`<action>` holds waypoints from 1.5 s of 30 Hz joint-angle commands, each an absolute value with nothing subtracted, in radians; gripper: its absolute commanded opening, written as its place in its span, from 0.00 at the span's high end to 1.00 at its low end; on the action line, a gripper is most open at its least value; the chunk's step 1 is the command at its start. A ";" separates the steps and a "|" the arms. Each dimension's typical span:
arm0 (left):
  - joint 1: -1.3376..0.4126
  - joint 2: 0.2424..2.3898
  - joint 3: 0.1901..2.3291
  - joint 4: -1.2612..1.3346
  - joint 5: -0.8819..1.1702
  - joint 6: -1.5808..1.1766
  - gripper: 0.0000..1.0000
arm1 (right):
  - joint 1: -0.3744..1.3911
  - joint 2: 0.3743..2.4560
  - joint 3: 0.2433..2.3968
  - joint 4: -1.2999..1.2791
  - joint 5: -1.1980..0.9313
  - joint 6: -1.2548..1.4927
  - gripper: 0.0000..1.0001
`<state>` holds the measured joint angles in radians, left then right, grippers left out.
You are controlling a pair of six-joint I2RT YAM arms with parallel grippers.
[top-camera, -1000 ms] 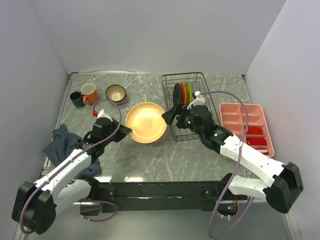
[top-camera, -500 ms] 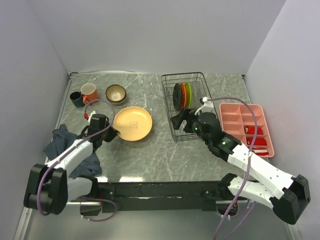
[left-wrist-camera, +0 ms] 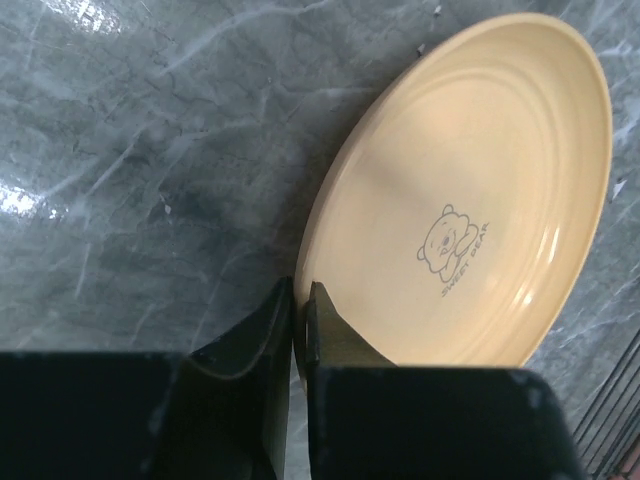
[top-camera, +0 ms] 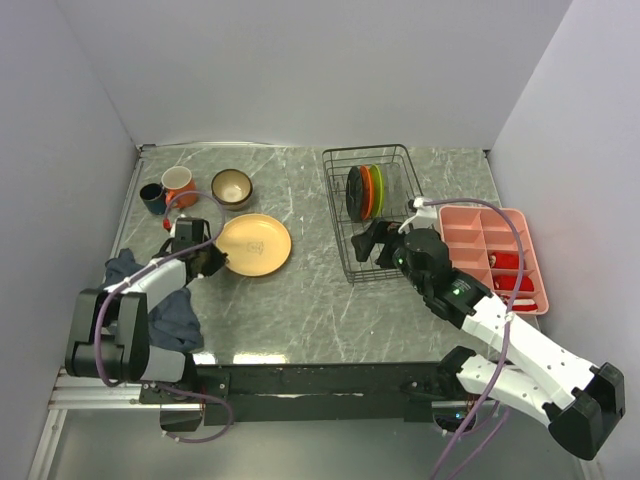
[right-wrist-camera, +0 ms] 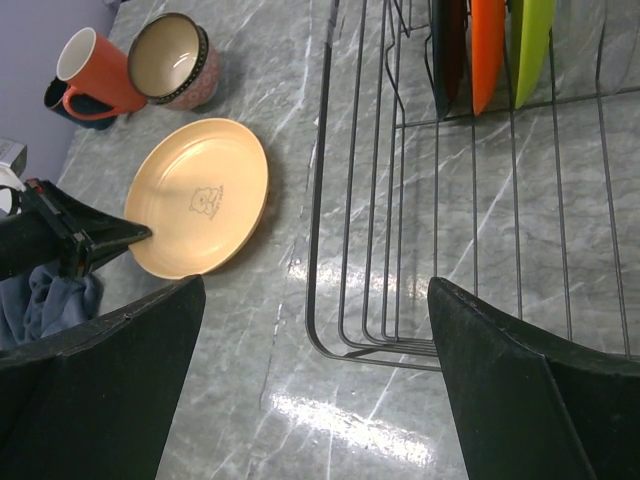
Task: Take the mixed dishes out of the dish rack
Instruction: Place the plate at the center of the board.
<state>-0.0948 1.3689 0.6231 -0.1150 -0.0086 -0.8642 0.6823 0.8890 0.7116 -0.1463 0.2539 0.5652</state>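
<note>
The tan plate (top-camera: pixel 253 244) (left-wrist-camera: pixel 470 220) (right-wrist-camera: pixel 200 200) lies low on the marble table, left of the dish rack (top-camera: pixel 330 200) (right-wrist-camera: pixel 345 200). My left gripper (top-camera: pixel 213 262) (left-wrist-camera: pixel 300 292) is shut on its near-left rim. A dark plate (top-camera: pixel 354 192) (right-wrist-camera: pixel 448 50), an orange plate (top-camera: pixel 366 190) (right-wrist-camera: pixel 487 45) and a green plate (top-camera: pixel 377 188) (right-wrist-camera: pixel 530 45) stand upright in the rack. My right gripper (top-camera: pixel 368 240) (right-wrist-camera: pixel 315 290) hangs open over the rack's near-left corner, holding nothing. An orange mug (top-camera: pixel 180 186) (right-wrist-camera: pixel 95 70), a dark-blue cup (top-camera: pixel 152 197) and a bowl (top-camera: pixel 232 187) (right-wrist-camera: pixel 170 55) stand at the back left.
A pink divided tray (top-camera: pixel 480 212) with red items sits right of the rack, close to my right arm. A blue cloth (top-camera: pixel 130 275) (right-wrist-camera: pixel 55 295) lies crumpled beside my left arm. Walls close the table at the back and both sides.
My left gripper has carried the tan plate leftward, away from the rack. My right gripper has pulled back from the plate toward the rack's corner and opened wider.
</note>
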 commanded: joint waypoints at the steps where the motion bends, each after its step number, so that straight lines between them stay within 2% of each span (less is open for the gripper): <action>1: -0.074 1.411 0.663 -0.045 0.041 -0.824 0.85 | 0.669 0.865 0.700 -0.141 0.279 0.545 0.00; 5: -0.074 1.427 0.675 -0.037 0.066 -0.810 0.70 | 0.663 0.871 0.706 -0.146 0.275 0.542 0.00; 11: -0.074 1.372 0.693 -0.077 0.069 -0.779 0.41 | 0.637 0.914 0.741 -0.161 0.236 0.535 0.00; 12: -0.074 1.358 0.696 -0.099 0.066 -0.773 0.40 | 0.632 0.923 0.756 -0.169 0.227 0.534 0.00; 14: -0.074 1.310 0.703 -0.127 0.054 -0.759 0.35 | 0.629 0.946 0.781 -0.178 0.247 0.558 0.00; 18: -0.074 1.197 0.716 -0.213 0.028 -0.723 0.13 | 0.615 1.031 0.870 -0.274 0.304 0.563 0.00; 22: -0.074 1.097 0.721 -0.268 0.012 -0.655 0.02 | 0.604 1.104 0.982 -0.350 0.386 0.542 0.00; 32: -0.097 0.825 0.724 -0.400 0.003 -0.491 0.01 | 0.574 1.130 1.037 -0.199 0.436 0.377 0.00; 41: -0.264 0.661 0.759 -0.499 -0.087 -0.402 0.01 | 0.558 1.333 1.224 -0.281 0.448 0.357 0.00; 45: -0.313 0.589 0.738 -0.473 -0.081 -0.408 0.01 | 0.539 1.436 1.292 -0.319 0.495 0.361 0.05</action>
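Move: The plate, its near-left rim still pinched by the left fingers, has its middle about 4 cm ahead of that hand, 8 cm to its right and 2 cm lower. The bowl stands some 19 cm ahead and 2 cm right, the orange mug 20 cm ahead and 13 cm left. The orange plate in the dish rack lies about 15 cm straight ahead of the empty right hand and 10 cm below; the dark plate stands 3 cm left of it, the green 3 cm right. The plate's rim is let go: the left fingers sink about 1 cm as they spread to fully open, then the hand lifts away some 17 cm, drawing back about 7 cm and tipping its fingers up and clockwise. Meanwhile the wide-open right hand, after a short dip, reaches forward about 11 cm over the rack towards the orange plate and its neighbours, rising a little and turning clockwise, fingers still wide. ##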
